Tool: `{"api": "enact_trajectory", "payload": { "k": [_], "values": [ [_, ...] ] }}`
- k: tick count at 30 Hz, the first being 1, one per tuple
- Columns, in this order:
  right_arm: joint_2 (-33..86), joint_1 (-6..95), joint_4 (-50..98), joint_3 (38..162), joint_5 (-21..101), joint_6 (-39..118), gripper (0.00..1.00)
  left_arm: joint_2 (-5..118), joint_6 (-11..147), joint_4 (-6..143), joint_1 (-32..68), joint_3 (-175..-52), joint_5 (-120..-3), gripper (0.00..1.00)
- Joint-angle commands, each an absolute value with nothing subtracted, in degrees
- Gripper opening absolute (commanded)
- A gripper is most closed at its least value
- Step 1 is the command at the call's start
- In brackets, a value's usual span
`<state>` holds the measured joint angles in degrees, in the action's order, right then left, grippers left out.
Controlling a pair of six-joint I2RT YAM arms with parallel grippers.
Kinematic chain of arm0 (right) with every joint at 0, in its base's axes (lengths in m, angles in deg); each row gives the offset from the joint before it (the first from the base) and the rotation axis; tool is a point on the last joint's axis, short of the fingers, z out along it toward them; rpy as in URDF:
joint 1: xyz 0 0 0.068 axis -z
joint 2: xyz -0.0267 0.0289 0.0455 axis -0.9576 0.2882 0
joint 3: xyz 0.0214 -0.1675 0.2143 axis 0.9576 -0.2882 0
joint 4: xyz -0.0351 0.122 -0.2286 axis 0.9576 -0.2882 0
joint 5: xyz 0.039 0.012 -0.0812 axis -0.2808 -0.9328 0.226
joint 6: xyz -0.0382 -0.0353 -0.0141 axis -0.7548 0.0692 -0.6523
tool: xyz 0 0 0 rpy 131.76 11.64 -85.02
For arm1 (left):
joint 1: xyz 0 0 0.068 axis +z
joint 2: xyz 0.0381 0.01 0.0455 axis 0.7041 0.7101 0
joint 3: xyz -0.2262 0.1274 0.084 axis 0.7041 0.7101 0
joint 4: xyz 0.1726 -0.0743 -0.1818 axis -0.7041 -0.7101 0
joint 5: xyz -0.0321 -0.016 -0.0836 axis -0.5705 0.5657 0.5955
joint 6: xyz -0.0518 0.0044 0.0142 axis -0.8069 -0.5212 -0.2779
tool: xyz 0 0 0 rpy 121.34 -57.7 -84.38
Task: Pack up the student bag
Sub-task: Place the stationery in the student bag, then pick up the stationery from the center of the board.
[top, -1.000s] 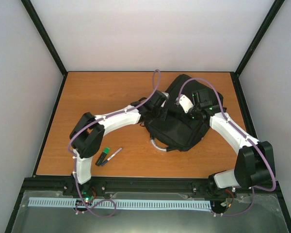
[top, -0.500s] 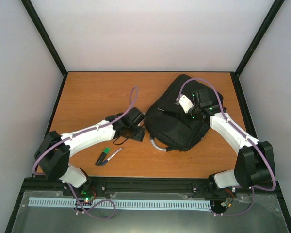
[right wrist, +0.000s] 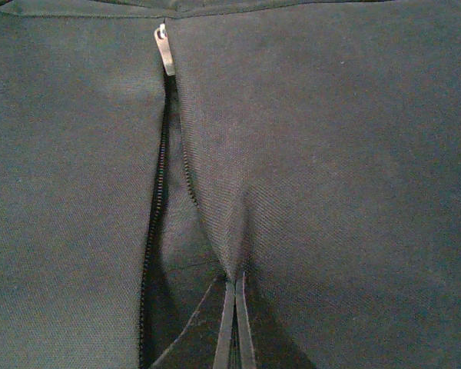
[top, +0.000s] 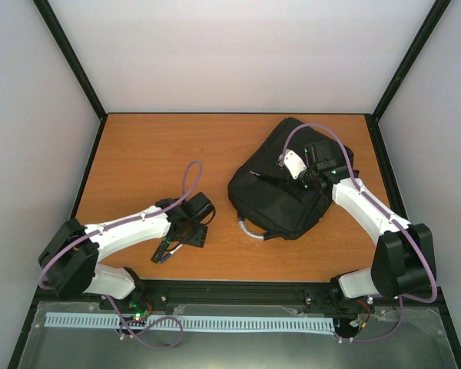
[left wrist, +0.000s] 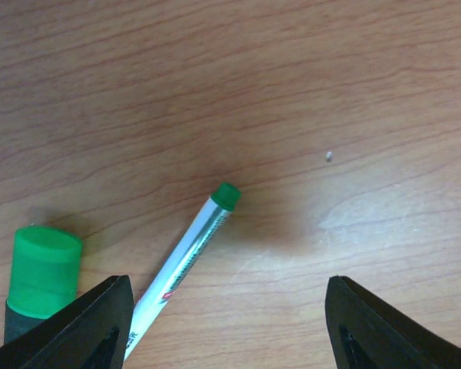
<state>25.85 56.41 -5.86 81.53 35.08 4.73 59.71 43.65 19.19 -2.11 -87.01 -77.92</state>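
The student bag, a black backpack, lies at the right of the table with its grey loop handle toward me. My right gripper sits on top of it. In the right wrist view its jaws are shut, pinching a fold of the bag's fabric beside the parted zip. My left gripper hangs open low over the table. Between its fingers is bare wood, and a white pen with a green cap lies slanted by the left finger.
A thick green-capped marker lies left of the pen; both sit near the front edge. The zip pull rests at the far end of the opening. Black frame posts and white walls ring the wooden table.
My left arm has drawn back from the bag to the near left, over the pens, and its jaws have opened. The right arm and bag have not moved.
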Motion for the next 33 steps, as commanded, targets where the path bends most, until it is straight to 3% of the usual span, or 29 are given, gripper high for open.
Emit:
{"api": "enact_trajectory", "payload": {
  "k": [1, 10, 24, 33],
  "values": [
    [25.43, 56.46, -6.11, 81.92, 33.63, 4.53, 0.03, 60.34, 39.63, 18.12, -1.74, -86.75, -80.89, 0.71],
    [25.38, 56.46, -6.14, 81.89, 33.29, 4.35, 0.03, 64.71, 39.97, 17.92, -1.72, -86.99, -79.78, 0.60],
    [25.71, 56.47, -6.22, 81.96, 33.12, 4.24, 0.03, 65.94, 41.65, 19.46, -1.68, -86.72, -79.44, 0.52],
    [25.73, 56.46, -6.35, 81.96, 33.08, 4.26, 0.03, 67.37, 43.24, 21.73, -1.73, -86.11, -74.48, 0.27]
  ]
}}
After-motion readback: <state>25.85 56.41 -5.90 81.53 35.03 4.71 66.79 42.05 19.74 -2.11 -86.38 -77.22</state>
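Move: The left hand hovers open over the green-tipped end of the white pen. The pen's middle lies about 5 cm to its left, 2 cm back and 4 cm below, with the black marker, green cap outward, parallel-ish at some 10 cm left and 2 cm back. The school bag's middle is about 30 cm right and 19 cm ahead, only slightly lower. From the right hand the pen lies about 40 cm left, 19 cm back and 11 cm down. The left hand sinks about 3 cm onto the white pen, easing about 1 cm back and a little left with a slight tilt of the wrist, so that the fingers come down on either side of its barrel a few centimetres short of the green end. They narrow from wide open to about a third open, slowly on the way down and faster once the hand has stopped low, and the left finger comes against the pen. ##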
